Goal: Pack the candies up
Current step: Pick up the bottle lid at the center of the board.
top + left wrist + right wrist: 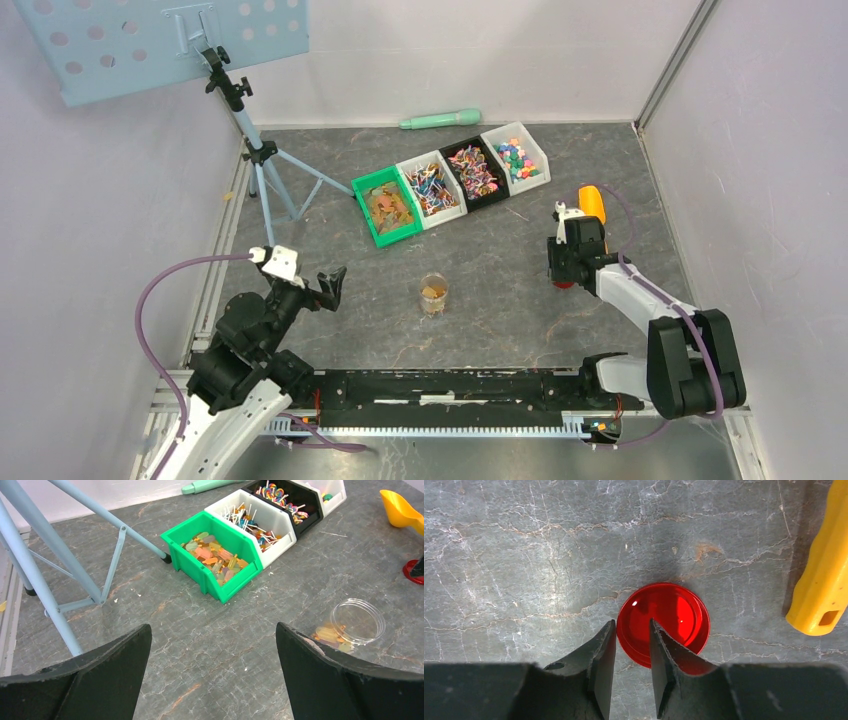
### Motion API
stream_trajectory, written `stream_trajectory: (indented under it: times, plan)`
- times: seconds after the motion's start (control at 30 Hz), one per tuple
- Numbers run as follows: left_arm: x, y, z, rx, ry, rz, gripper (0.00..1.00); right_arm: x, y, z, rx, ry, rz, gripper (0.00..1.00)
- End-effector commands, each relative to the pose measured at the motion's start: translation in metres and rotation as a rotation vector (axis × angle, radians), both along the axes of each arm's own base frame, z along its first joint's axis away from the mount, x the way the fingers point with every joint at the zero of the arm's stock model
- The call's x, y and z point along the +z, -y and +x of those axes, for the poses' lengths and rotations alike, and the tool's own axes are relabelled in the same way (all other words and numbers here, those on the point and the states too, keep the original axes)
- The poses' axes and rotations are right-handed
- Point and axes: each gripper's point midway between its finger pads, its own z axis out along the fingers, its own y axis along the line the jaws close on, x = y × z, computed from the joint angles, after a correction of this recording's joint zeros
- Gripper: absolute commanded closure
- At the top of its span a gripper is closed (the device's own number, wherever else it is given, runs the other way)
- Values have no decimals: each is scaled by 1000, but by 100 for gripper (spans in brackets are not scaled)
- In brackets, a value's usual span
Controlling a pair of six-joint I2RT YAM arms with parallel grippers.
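The candies lie sorted in a row of bins: a green bin (364, 203) (186, 548) of golden-brown ones (388, 209), then a white bin (409, 165), a black bin (497, 163) and a second white bin (538, 149). A clear jar (434, 294) (358, 622) at mid-table has a few candies (330, 634) at its bottom. My right gripper (562, 272) (633, 622) hangs over the red lid (674, 614) (414, 571). Its jaws are narrowly open, astride the lid's left rim. My left gripper (335, 287) (212, 626) stands wide open and empty, left of the jar.
A yellow scoop (592, 203) (821, 565) (400, 510) lies just beyond the right gripper. A blue tripod (262, 160) (60, 575) stands at the back left, and a mint-green tool (440, 119) lies by the back wall. Enclosure walls stand on both sides.
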Motion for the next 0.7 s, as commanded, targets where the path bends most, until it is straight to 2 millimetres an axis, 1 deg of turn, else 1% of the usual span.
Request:
stream_trajectory:
  times: [0.0, 0.07, 0.17, 0.3, 0.33, 0.4, 0.5, 0.6, 0.67]
  plan:
    - [10, 5, -1, -46, 58, 21, 0, 11, -5, 15, -2, 43, 5, 67]
    - [12, 7, -2, -59, 68, 16, 0, 9, -6, 14, -3, 42, 9, 72]
    - [11, 9, -1, -65, 68, 15, 0, 7, -6, 11, 0, 37, 9, 76]
    - [10, 9, 1, -58, 52, 23, 0, 11, -13, 12, 23, 47, 30, 98]
    - [9, 9, 1, -54, 49, 23, 0, 11, -12, 12, 24, 49, 28, 100]
    - [11, 9, 2, -52, 52, 12, 0, 12, -10, 11, 16, 55, 21, 100]
    - [9, 10, 2, -56, 48, 7, 0, 16, -17, 9, 37, 77, 58, 100]
    - [5, 12, 4, -56, 33, 10, 0, 25, -38, 5, 109, 91, 146, 100]
    - [2, 14, 5, -63, 11, 13, 0, 33, -55, 0, 168, 103, 211, 100]
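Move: The red bottle lid lies under the right fingertips, its middle about 2 cm to the hand's right, 1 cm ahead and 1 cm below, so the fingers straddle its left rim. From that hand the yellow scoop lies roughly 10 cm ahead and 9 cm right, and the clear jar some 23 cm left and 3 cm back. From the left hand the lid is about 43 cm right, 9 cm ahead and 22 cm lower. The right hand stays almost in place over the lid, fingers pointing steeply down and forward, and shuts its part-open fingers completely onto the lid's left rim, one finger inside the wall and one outside, while easing a little left. With the rim pinched, it then sets off left and up, ending about 2 cm left of and 1 cm above where it began, the wrist tilting only about 5 degrees. ##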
